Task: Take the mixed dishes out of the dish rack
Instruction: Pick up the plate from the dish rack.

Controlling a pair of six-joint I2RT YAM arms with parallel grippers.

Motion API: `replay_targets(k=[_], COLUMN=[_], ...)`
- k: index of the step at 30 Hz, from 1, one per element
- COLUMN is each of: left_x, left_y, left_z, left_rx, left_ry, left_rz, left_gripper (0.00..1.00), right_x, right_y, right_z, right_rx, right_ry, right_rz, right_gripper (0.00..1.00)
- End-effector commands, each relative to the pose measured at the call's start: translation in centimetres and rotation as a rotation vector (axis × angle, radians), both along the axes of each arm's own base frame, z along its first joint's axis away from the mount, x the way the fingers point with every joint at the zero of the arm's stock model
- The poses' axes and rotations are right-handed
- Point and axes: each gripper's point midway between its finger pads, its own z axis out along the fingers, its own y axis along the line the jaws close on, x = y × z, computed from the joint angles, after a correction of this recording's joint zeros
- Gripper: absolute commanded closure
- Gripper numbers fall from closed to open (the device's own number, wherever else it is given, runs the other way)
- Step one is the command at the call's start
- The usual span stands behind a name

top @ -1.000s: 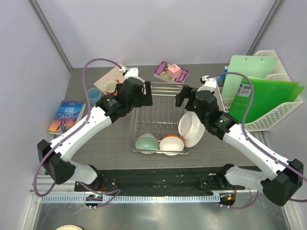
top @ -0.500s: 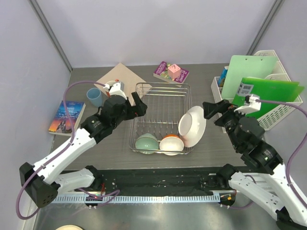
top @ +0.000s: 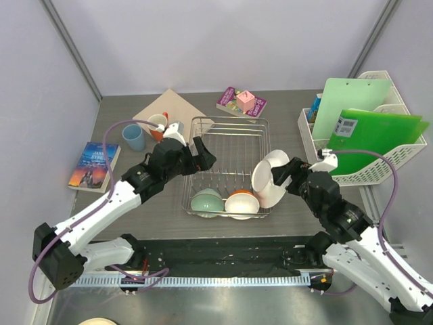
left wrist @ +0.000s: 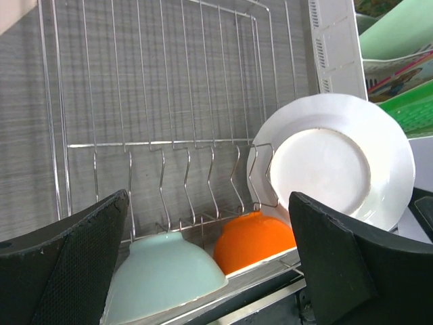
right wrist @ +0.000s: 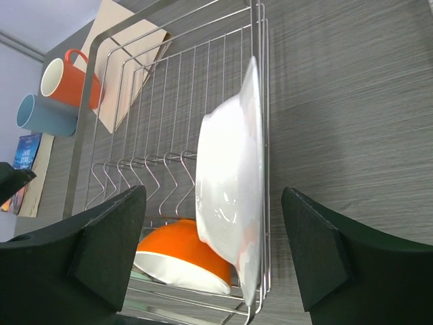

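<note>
The silver wire dish rack (top: 226,145) holds a pale green bowl (top: 206,202) and an orange-outside bowl (top: 242,202), both tipped on edge at its near end. A large white plate (top: 269,181) leans on edge against its right wall. My left gripper (top: 205,156) is open and empty over the rack's left rim; its view shows the green bowl (left wrist: 162,277), orange bowl (left wrist: 254,237) and plate (left wrist: 338,162). My right gripper (top: 283,175) is open just right of the plate (right wrist: 230,183), its jaws either side of the plate's edge without touching. The orange-red mug (top: 158,124) and light-blue cup (top: 133,137) stand on the table left of the rack.
A wooden board (top: 177,108) lies behind the mug. A paperback (top: 95,164) lies at the far left. A purple book with a pink cube (top: 241,101) lies behind the rack. A white file basket (top: 379,166) with green folders stands at the right.
Both arms pulled back from over the rack's far end. The right gripper swung out right, then came back down beside the plate. The left gripper settled over the rack's left rim.
</note>
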Motion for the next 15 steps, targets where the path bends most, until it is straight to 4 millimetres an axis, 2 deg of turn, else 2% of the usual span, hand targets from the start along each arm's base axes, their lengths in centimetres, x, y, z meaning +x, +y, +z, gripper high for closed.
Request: replay_targets(k=[1,5,12,14,15], left_x=[0.2,0.2,0.1,0.1,0.1], left_y=[-1.0,-1.1,-1.4,-1.5,-1.6], left_z=[0.8,-0.3,-2.0,-2.4,-2.5], left_rx=[-0.055,-0.049,-0.031,-0.026,-0.026], left_ry=[-0.026,0.004,0.048,0.058,0.064], left_rz=[-0.02,-0.024,-0.033,-0.035,-0.034], left_gripper=[0.0,0.0,0.0,0.0,0.0], right_x=[1.2,1.7,2.5,2.6,2.6], right_y=[1.9,3.3,3.7,3.6,3.7], right_z=[-0.1,-1.5,-3.4,-3.6,-3.6], right_rx=[0.038,0.029,-0.034,-0.049,-0.049], right_ry=[-0.013,0.023,0.072,0.077,0.075], right_rz=[0.039,0.08,0.086,0.087,0.087], right_gripper=[0.14,0.14,0.15,0.18,0.23])
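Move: The plate leans upright at the rack's right side; its middle is about 4 cm to the right hand's left, 3 cm ahead and some 8 cm lower. From the same hand, the orange bowl lies roughly 12 cm left, 4 cm back and 12 cm below, with the green bowl at the same depth and height, about 22 cm left. For the left hand, the plate is some 19 cm to its right, 4 cm back and 10 cm below. Down and to the left, with a little forward, the right hand sinks about 5 cm onto the plate's upper edge, its wrist tipping down by some 10 degrees and the open fingers coming to either side of the rim without closing. Contact can't be made out. The left hand, open and empty, lowers about 3 cm over the rack. ##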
